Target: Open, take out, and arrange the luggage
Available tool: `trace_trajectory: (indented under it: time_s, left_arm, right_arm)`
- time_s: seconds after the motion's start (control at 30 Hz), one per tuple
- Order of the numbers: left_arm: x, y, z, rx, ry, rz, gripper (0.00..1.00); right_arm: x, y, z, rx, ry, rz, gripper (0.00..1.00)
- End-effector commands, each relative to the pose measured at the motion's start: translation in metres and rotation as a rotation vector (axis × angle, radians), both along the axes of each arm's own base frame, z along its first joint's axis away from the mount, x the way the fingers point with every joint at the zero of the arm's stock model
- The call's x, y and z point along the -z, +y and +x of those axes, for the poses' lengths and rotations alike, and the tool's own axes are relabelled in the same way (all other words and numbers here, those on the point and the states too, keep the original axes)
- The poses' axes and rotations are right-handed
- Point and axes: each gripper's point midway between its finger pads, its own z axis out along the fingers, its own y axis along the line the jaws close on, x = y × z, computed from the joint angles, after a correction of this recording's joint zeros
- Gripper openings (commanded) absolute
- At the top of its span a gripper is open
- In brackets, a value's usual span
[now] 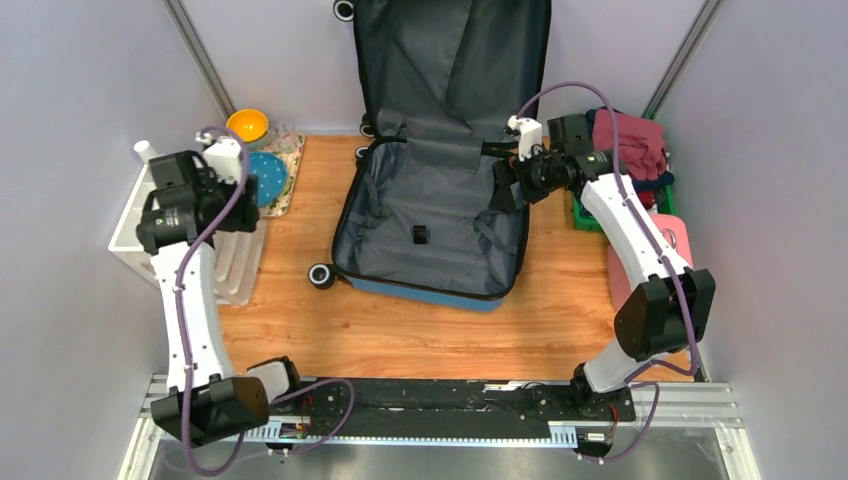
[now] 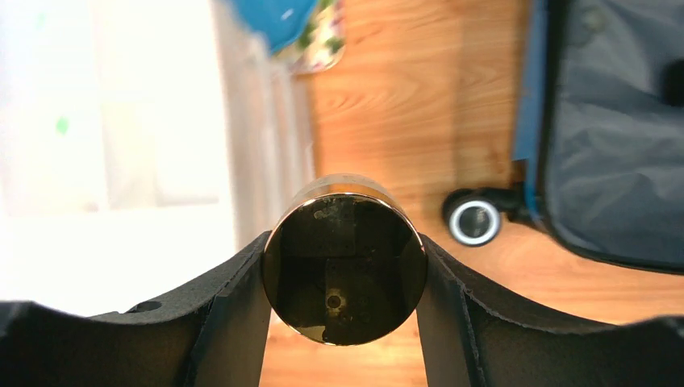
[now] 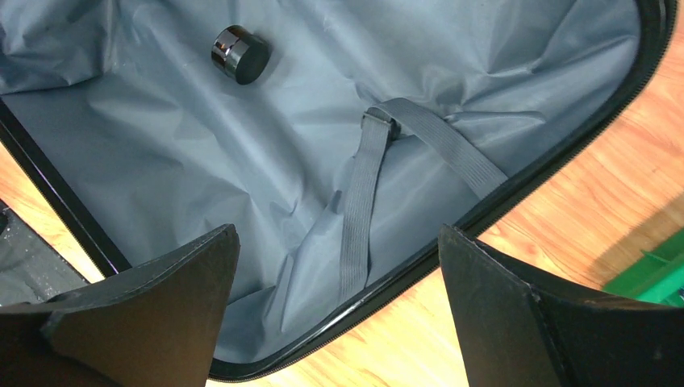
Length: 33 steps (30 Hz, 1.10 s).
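Observation:
The luggage (image 1: 430, 210) lies open in the middle of the wooden table, its lid leaning up against the back wall and grey lining showing. A small dark round jar (image 1: 421, 235) (image 3: 240, 55) rests on the lining, near a grey strap (image 3: 363, 201). My right gripper (image 1: 503, 190) (image 3: 337, 234) hangs open over the luggage's right rim, with nothing between its fingers. At the left, my left gripper (image 1: 238, 212) (image 2: 344, 274) is shut on a dark glossy cylinder (image 2: 344, 270) with a gold rim, above the table beside the white organiser. The luggage (image 2: 621, 145) and its wheel (image 2: 473, 222) lie to the right of it.
A white organiser (image 1: 135, 235) (image 2: 105, 161) stands at the left edge. Behind it are an orange bowl (image 1: 247, 125) and a blue plate (image 1: 268, 178) on a patterned mat. At the right sit a green tray (image 1: 585, 215) (image 3: 657, 274), a pile of clothes (image 1: 635, 145) and a pink item (image 1: 670, 245).

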Motion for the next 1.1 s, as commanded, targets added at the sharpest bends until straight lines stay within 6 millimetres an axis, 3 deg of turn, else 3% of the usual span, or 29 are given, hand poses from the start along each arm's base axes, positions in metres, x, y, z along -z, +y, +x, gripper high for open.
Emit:
trace_trajectory:
  time_s: [0.0, 0.17, 0.4, 0.9, 1.03, 1.07]
  left_arm:
    - [-0.014, 0.051, -0.019, -0.165, -0.007, 0.007, 0.05]
    - [-0.029, 0.086, -0.028, -0.265, -0.013, 0.022, 0.05]
    - [-0.03, 0.141, -0.038, -0.359, 0.003, 0.059, 0.05]
    - [0.002, 0.193, -0.026, -0.387, 0.061, 0.104, 0.07]
    - [0.007, 0.203, -0.021, -0.388, 0.068, 0.12, 0.18]
    - [0.008, 0.204, -0.02, -0.383, 0.071, 0.12, 0.3]
  right_arm:
    - [-0.021, 0.017, 0.011, -0.033, -0.067, 0.031, 0.97]
    - [-0.022, 0.026, 0.013, -0.058, -0.065, 0.019, 0.97]
    - [-0.025, 0.028, 0.015, -0.057, -0.068, 0.009, 0.97]
    - [-0.02, 0.03, 0.015, -0.054, -0.069, -0.012, 0.98]
    - [-0.019, 0.032, 0.015, -0.058, -0.068, -0.015, 0.98]
    - [-0.018, 0.033, 0.015, -0.057, -0.066, -0.015, 0.98]
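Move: My left hand already holds the gold-rimmed dark jar. The large front compartment on top of the white drawer unit is roughly 19 cm to its left, 3 cm back and 11 cm below. The white bottle stands about 10 cm ahead and 20 cm left, slightly lower. The blue dotted cloth lies some 12 cm ahead, barely left, 22 cm below. From my right hand the compartment is about 70 cm left, 9 cm back and 5 cm lower. I carry the jar to the left with my left hand, some 19 cm and a few back, until it hangs over the large front compartment. It goes quickly and nearly level at first, then slows and starts to sink, turning about 25 degrees counter-clockwise and tipping down slightly. The fingers keep their grip. My empty, open right hand drifts nearly 3 cm left over the suitcase. ##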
